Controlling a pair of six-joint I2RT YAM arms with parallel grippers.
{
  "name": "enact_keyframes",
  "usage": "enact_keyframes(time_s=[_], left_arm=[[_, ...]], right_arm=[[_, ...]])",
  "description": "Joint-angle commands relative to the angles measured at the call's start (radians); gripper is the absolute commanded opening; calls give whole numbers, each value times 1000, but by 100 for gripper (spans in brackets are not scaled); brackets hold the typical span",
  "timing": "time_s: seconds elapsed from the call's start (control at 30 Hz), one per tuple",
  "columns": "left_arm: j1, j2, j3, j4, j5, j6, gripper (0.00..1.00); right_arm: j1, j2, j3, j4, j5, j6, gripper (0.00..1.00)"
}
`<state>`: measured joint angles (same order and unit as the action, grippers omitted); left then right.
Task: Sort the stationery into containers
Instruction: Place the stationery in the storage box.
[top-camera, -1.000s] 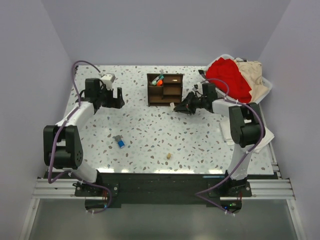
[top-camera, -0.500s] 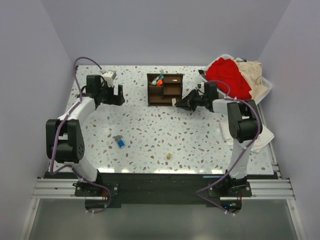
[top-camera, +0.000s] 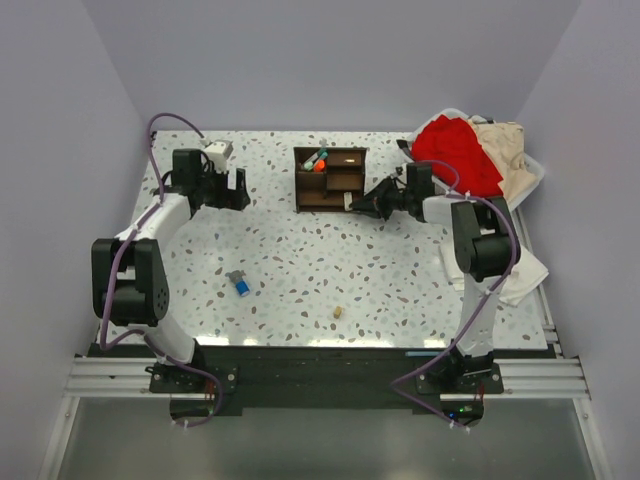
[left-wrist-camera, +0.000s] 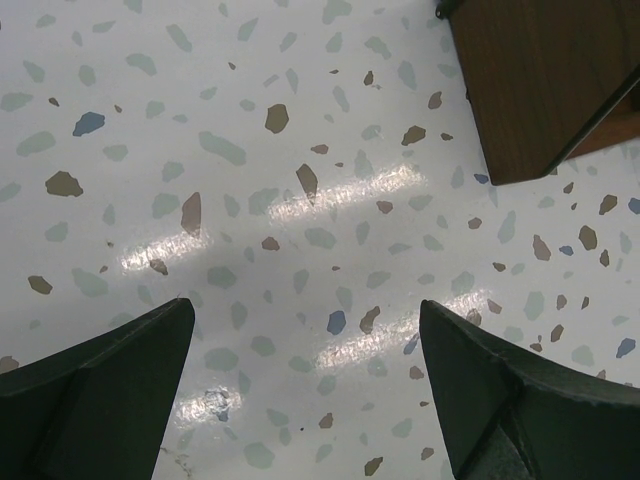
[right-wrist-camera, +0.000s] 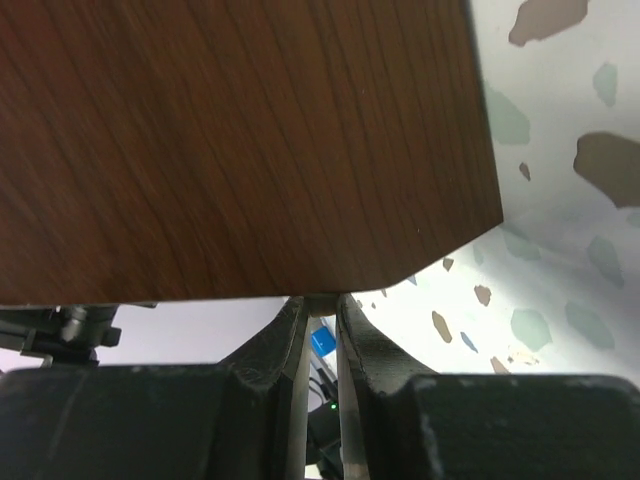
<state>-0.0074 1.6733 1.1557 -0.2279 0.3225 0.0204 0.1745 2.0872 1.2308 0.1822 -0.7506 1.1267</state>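
The dark brown organiser (top-camera: 330, 180) stands at the back middle of the table, with an orange-capped marker (top-camera: 320, 166) and a teal-tipped pen (top-camera: 314, 157) in its top cubby. My right gripper (top-camera: 353, 203) is at its right side, shut on a small white block at the lower right compartment (right-wrist-camera: 240, 140). My left gripper (top-camera: 237, 190) hangs open over bare table left of the organiser, whose corner (left-wrist-camera: 540, 80) shows in the left wrist view. Nothing lies between the open left gripper's (left-wrist-camera: 305, 310) fingertips. A stubby blue-grey cylinder (top-camera: 241, 284) and a tan bit (top-camera: 338, 312) lie nearer the front.
A white basket (top-camera: 533, 170) of red and beige cloth sits at the back right. A white folded cloth (top-camera: 522, 268) lies under the right arm at the table's right edge.
My right gripper has moved toward the back up to the organiser's right side with a small white block in it. The left arm shifted slightly toward the back, then held still.
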Motion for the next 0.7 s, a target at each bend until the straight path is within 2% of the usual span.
enact_keyframes(time_s=[0.0,0.33,0.4,0.5,0.67], left_arm=[[7,-15,13,10,24,10,100],[7,-9,10,13,32,4,99],[7,-7,15,15,33,4,99],[7,-6,19,15,32,4,99],[6,-7,21,15,32,4,99]], right_arm=[[2,22,58,26,36,15,0],[8,46,119,42,73,35,1],[7,53,125,42,74,31,22],[10,50,121,36,77,33,38],[11,42,105,39,74,31,44]])
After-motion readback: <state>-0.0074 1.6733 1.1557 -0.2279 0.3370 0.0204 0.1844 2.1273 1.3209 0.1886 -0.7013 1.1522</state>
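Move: The right gripper already holds the eraser at the storage box's low front-right compartment, whose middle is some 2 cm ahead of it, 1 cm left and about 3 cm down. The box's right side wall stands roughly 5 cm ahead and 2 cm right, and the orange-ended item in the left compartment about 8 cm ahead and 7 cm left. From the left gripper that front-right compartment lies about level ahead, 22 cm right and 8 cm lower. Ease the right gripper forward about 2.5 cm, rising roughly 1 cm late in the reach, to take the eraser farther into the front-right compartment, its fingers still slanting left past the box's side wall and bearing on the box. As you reach the end, part the fingers to nearly half open and let go of the eraser there. ##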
